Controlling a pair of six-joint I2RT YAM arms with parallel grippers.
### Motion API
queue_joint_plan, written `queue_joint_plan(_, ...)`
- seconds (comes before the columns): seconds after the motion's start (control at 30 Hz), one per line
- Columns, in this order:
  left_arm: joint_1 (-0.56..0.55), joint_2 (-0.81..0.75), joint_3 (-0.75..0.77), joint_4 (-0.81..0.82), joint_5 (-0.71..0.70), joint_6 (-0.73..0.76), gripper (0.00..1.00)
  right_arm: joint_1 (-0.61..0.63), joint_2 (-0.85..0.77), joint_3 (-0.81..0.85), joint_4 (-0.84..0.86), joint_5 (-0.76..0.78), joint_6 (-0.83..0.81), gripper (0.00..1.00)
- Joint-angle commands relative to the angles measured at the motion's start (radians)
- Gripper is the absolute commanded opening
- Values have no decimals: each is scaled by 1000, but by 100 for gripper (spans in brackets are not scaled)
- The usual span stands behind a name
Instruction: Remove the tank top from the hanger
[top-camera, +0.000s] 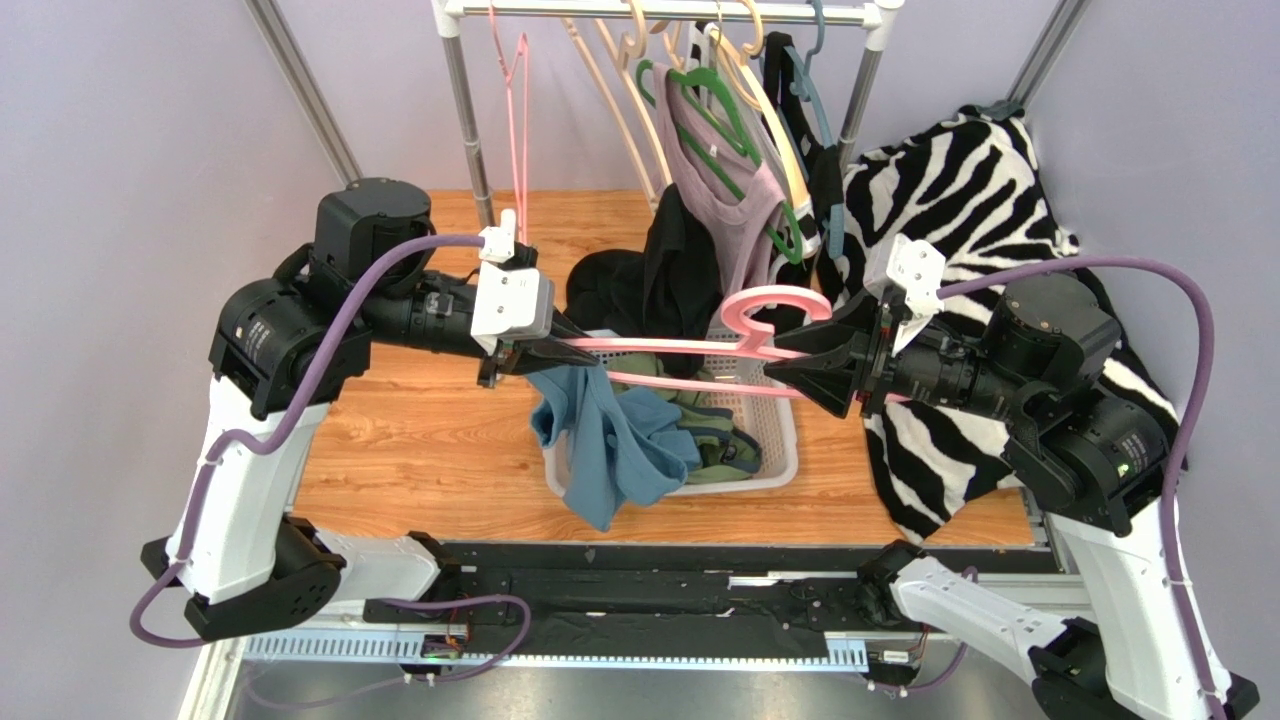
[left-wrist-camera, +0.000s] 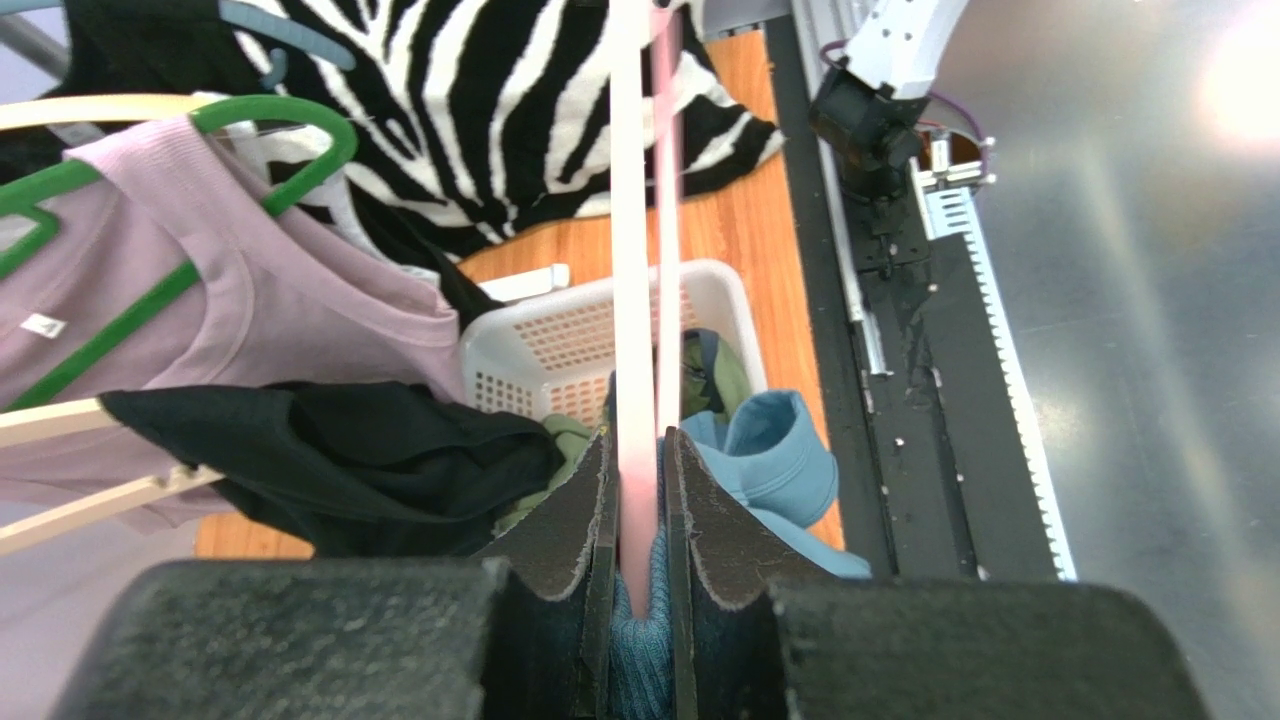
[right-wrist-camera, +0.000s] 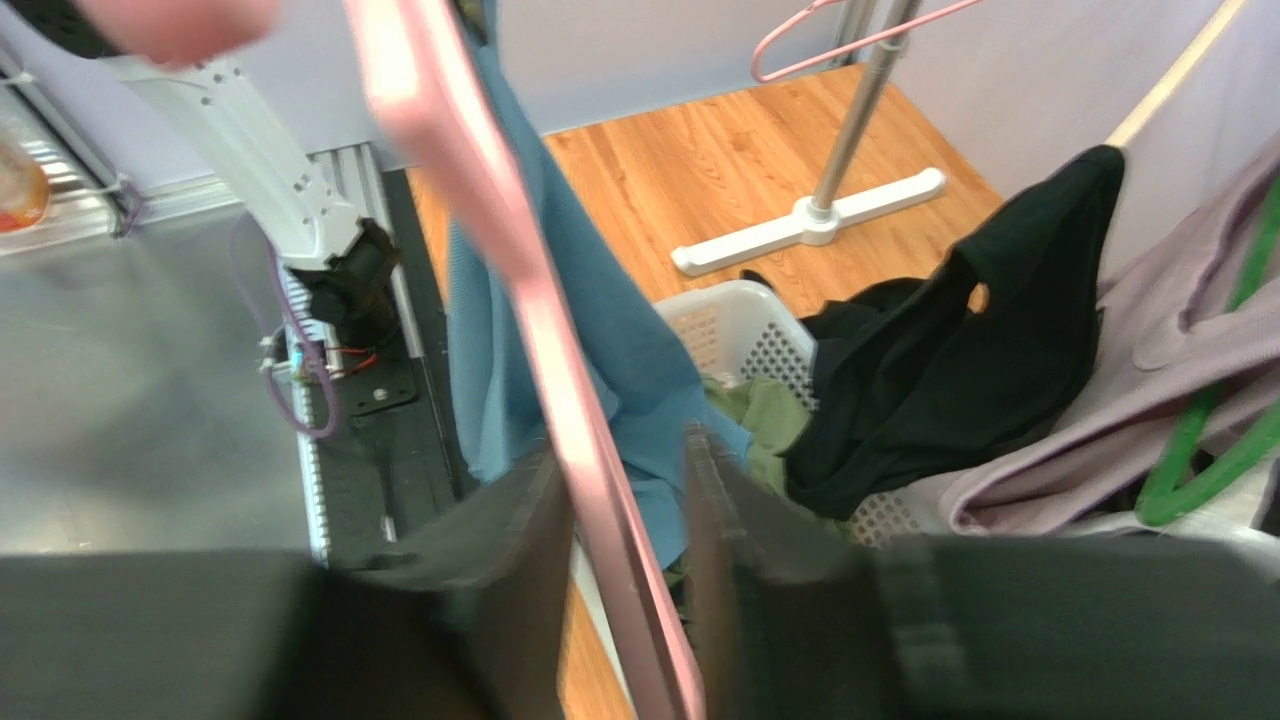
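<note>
The blue tank top (top-camera: 609, 435) hangs from the left end of a pink hanger (top-camera: 661, 348) held level over the basket. My left gripper (top-camera: 559, 353) is shut on that end of the hanger. In the left wrist view its jaws (left-wrist-camera: 639, 450) pinch the pink bar (left-wrist-camera: 633, 225), with ribbed blue fabric (left-wrist-camera: 774, 458) caught low between them. My right gripper (top-camera: 796, 368) straddles the hanger's other end below the hook. In the right wrist view the gripper (right-wrist-camera: 624, 465) is open. The bar (right-wrist-camera: 496, 225) lies against one finger with a gap to the other, and the blue cloth (right-wrist-camera: 631, 360) is behind.
Below the hanger, a white basket (top-camera: 774, 450) holds green clothes. A black garment (top-camera: 669, 278) and a lilac top on a green hanger (top-camera: 736, 195) hang from the rack (top-camera: 661, 12) behind. Zebra-print cloth (top-camera: 962, 180) covers the right side. The rack's pole (top-camera: 478, 150) stands at the back left.
</note>
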Motion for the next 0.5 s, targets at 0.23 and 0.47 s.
queue_joint_plan(0.23,-3,-21,0,237,-138,-93,12,5,-51,-20,50,119,32,0)
queue_joint_plan(0.47,-5,-26,6,386,-332,-159,97,7,-94,-35,116,273,32,0)
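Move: My left fingers already pinch the left end of the pink hanger together with the blue tank top, whose middle hangs about 15 cm below them, 3 cm back and 2 cm to the right. The pink hanger's middle is some 3 cm to the left of my right hand, level with it and neither ahead nor back; its bar runs between the half-open right fingers. From the right hand, the basket is about 10 cm left, 8 cm ahead and 36 cm down, and the black top some 11 cm left, 20 cm ahead and 20 cm down. I shut my right fingers on the pink hanger beside its hook, drawing that hand back a little over 1 cm as they close, then easing nearly 2 cm right. With the hanger gripped there, my left hand goes about 5 cm forward and 3 cm up, turning some 15 degrees, mostly counter-clockwise, and late on opens wide, letting go of the hanger end and the blue cloth. ##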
